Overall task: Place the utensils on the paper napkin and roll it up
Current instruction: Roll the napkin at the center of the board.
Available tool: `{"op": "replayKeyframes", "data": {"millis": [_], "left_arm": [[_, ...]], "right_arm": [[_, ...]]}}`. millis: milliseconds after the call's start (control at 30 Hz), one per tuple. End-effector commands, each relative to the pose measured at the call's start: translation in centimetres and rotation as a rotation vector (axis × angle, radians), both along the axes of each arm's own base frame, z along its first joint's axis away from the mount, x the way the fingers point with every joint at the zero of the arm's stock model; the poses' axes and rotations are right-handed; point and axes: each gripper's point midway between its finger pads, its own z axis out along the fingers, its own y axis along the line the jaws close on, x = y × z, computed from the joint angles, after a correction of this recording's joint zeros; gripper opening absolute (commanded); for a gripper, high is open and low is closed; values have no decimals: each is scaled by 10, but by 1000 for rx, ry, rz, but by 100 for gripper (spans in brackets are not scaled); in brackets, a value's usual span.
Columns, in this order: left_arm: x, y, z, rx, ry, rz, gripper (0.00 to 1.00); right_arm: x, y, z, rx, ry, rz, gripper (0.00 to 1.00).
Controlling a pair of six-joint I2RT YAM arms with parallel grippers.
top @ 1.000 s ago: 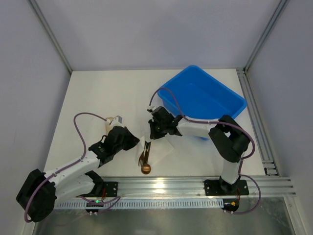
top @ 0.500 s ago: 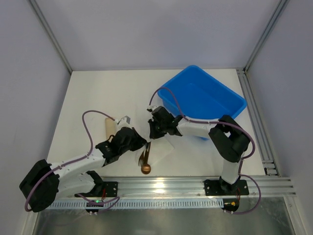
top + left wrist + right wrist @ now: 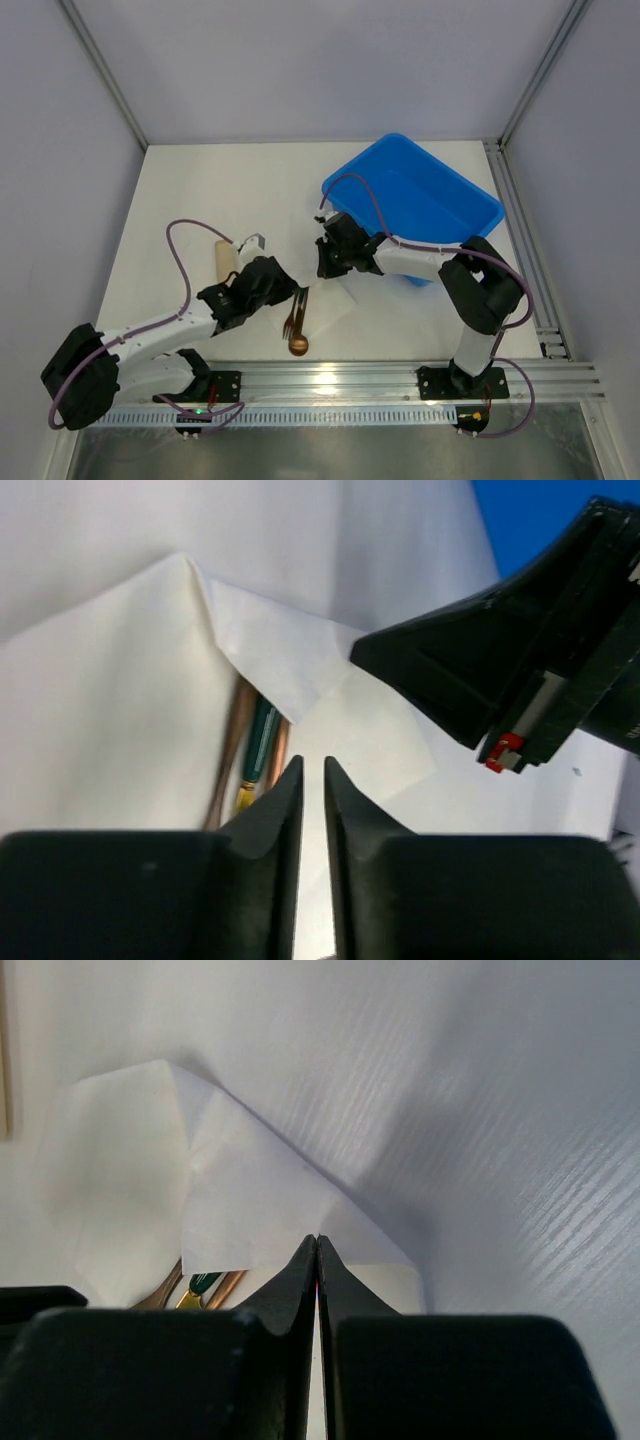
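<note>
The white paper napkin [image 3: 330, 300] lies near the front edge with one corner folded over. The gold-bronze utensils [image 3: 297, 322] lie on its left part. Their handles [image 3: 250, 748] slip under the folded flap [image 3: 250, 1210], and the spoon bowl [image 3: 298, 345] sticks out at the near end. My left gripper [image 3: 291, 291] hovers low over the napkin beside the handles. Its fingertips [image 3: 312, 765] stand a narrow slit apart with nothing between them. My right gripper [image 3: 326, 265] is shut, and its fingertips [image 3: 317, 1240] rest against the flap. It also shows as a black gripper [image 3: 520, 670] in the left wrist view.
A blue bin [image 3: 415, 200] stands at the back right, just behind the right arm. A tan cylinder [image 3: 222, 262] lies on the table left of the left arm's wrist. An aluminium rail [image 3: 400, 375] runs along the front edge.
My left gripper has moved a little right at the napkin's left edge, and its jaws have parted slightly. My right gripper has shifted a little to the right.
</note>
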Motion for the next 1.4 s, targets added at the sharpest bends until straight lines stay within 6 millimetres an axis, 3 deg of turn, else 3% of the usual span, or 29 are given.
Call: {"op": "replayKeyframes", "data": {"millis": [0, 33, 133, 233, 400, 500, 533, 767, 1200, 1367], "left_arm": [[9, 33, 24, 120, -55, 121, 23], [11, 43, 28, 139, -78, 156, 32], [2, 69, 35, 167, -90, 217, 43], [-13, 91, 23, 230, -23, 258, 54], [-29, 93, -8, 176, 107, 287, 61], [-27, 92, -13, 138, 108, 307, 69], [-27, 94, -16, 143, 115, 315, 77], [-27, 99, -33, 69, 161, 362, 81], [-12, 93, -34, -207, 110, 434, 81], [-14, 96, -47, -248, 127, 476, 80]], "right_arm": [[6, 5, 21, 47, -65, 14, 4], [6, 4, 22, 51, -65, 15, 4], [6, 6, 27, 62, -71, 15, 4], [6, 8, 31, 70, -74, 21, 4], [8, 10, 30, 74, -73, 23, 4], [7, 11, 29, 76, -71, 27, 4], [7, 10, 28, 73, -70, 28, 4], [8, 11, 26, 68, -67, 31, 4], [8, 11, 26, 67, -66, 31, 4], [8, 12, 28, 68, -69, 31, 4]]}}
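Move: The napkin's left edge lies about 7 cm to the left of the left hand, 3 cm nearer the base and some 5 cm below. The utensil bundle's middle is about 7 cm back, level left-right, and the napkin's folded far edge roughly 3 cm ahead and 1 cm right. The beige box sits some 17 cm left and 4 cm ahead. From the right hand, the napkin's left edge is about 12 cm left and 6 cm back. The right fingers, shut, stay on the folded far part of the napkin and keep it down. The left hand heads for the napkin's left edge: it hops up about 3 cm while swinging left, then comes down nearly 8 cm, some 10 cm left of its start and slightly back, turning about 25 degrees counter-clockwise as its almost shut fingers spread wide. It ends low with the fingers open around the edge region; touch can't be made out. ##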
